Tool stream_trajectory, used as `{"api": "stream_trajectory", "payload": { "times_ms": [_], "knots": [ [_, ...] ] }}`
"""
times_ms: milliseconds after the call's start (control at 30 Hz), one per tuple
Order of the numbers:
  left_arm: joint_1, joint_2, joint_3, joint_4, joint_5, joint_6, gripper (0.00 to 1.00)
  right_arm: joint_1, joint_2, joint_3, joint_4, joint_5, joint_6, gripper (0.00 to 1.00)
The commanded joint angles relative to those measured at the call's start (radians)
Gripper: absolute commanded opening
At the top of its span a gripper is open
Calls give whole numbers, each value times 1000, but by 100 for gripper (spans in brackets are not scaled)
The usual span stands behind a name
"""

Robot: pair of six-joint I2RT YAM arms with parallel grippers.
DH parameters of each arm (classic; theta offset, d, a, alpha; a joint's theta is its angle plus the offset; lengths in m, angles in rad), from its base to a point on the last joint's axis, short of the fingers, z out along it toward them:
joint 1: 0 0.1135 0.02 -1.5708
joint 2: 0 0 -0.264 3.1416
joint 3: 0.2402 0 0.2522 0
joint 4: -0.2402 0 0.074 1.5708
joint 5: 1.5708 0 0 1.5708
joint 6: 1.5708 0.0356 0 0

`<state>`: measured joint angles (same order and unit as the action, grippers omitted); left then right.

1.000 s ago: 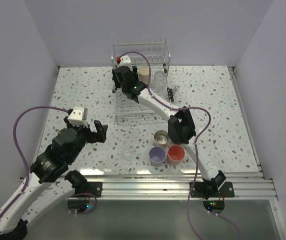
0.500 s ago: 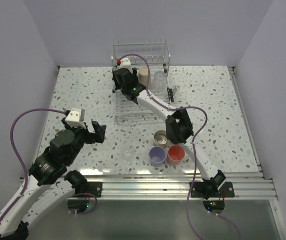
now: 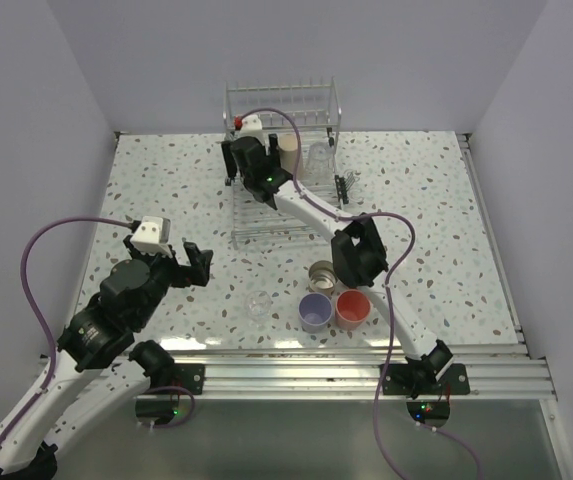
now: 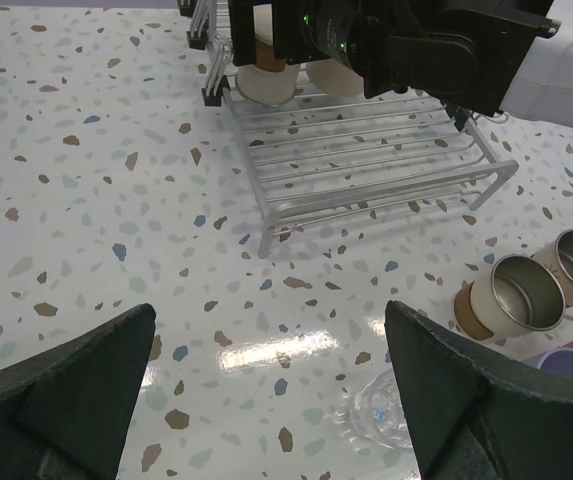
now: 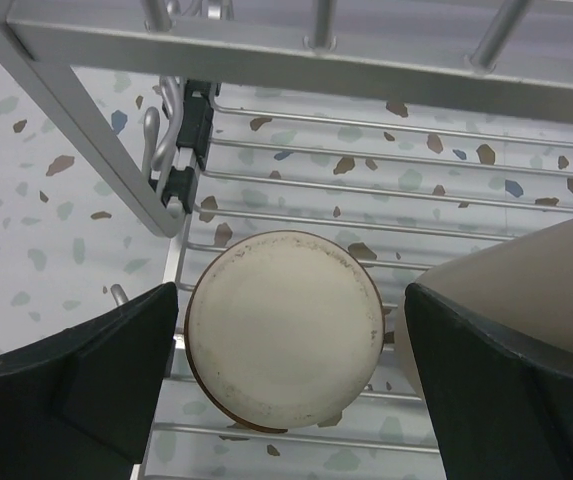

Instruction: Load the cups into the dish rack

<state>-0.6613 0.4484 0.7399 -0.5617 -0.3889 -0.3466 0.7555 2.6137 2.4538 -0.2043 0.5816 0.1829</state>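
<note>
The silver wire dish rack (image 3: 278,212) stands at the back centre. My right gripper (image 3: 250,168) reaches into its back left corner, open. In the right wrist view its jaws (image 5: 291,290) stand either side of an upturned tan-based cup (image 5: 284,335) resting on the rack wires (image 5: 386,190), not touching it. The beige cup (image 5: 526,290) stands right beside it. A clear cup (image 3: 318,157) is also in the rack. On the table lie a clear cup (image 3: 258,303), a lavender cup (image 3: 315,311), a coral-pink cup (image 3: 353,308) and metallic cups (image 4: 511,292). My left gripper (image 3: 194,262) is open and empty, left of the clear cup (image 4: 378,410).
The right arm's elbow (image 3: 361,250) hangs over the metallic cups. A small cutlery basket (image 3: 347,186) sits on the rack's right side. The raised back rail (image 5: 266,45) crosses just above my right gripper. Walls close the table on three sides.
My left arm has pulled back a little toward the near left. My right gripper has shifted slightly toward the rack's front; its elbow has moved slightly left.
</note>
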Motion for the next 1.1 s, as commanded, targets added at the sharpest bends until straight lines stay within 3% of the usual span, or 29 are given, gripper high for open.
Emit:
{"api": "stream_trajectory", "payload": {
  "times_ms": [0,300,567,667,900,1067],
  "knots": [
    [11,-2,-2,54,2,24,100,13,-70,-42,62,7,-8,98],
    [12,4,-1,52,-1,24,100,60,-317,-350,249,27,-30,98],
    [19,30,6,49,1,26,100,131,-714,-757,359,11,-25,98],
    [20,32,7,49,1,27,100,153,-854,-936,364,-8,24,98],
    [20,110,9,69,100,58,100,176,-1056,-1121,323,-19,114,98],
    [20,292,30,77,228,64,97,202,-1272,-1272,207,-3,170,98]
  ]
}}
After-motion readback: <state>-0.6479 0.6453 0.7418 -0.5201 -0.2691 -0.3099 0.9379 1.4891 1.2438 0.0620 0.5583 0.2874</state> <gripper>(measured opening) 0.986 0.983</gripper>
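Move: From the right gripper, the nearest metal cup still on the table lies about 32 cm back, 16 cm to the right and 11 cm below. The metal cup already in the rack sits between its open fingers, about 1 cm ahead and 2 cm lower; the beige cup is some 8 cm to the right of the gripper and 2 cm ahead. From the left gripper, the small glass lies about 12 cm right, 2 cm back and 21 cm below; from that glass, the purple cup is 14 cm right and 3 cm back. Draw the open right gripper back off the racked metal cup, dipping about 3 cm first, then sweep it back some 22 cm, up and a little right, rolling its left side up about 15 degrees, and start sinking towards the table cups. Late on, start the left gripper down and right towards the small glass, about 5 cm, fingers open and tipping down slightly. ##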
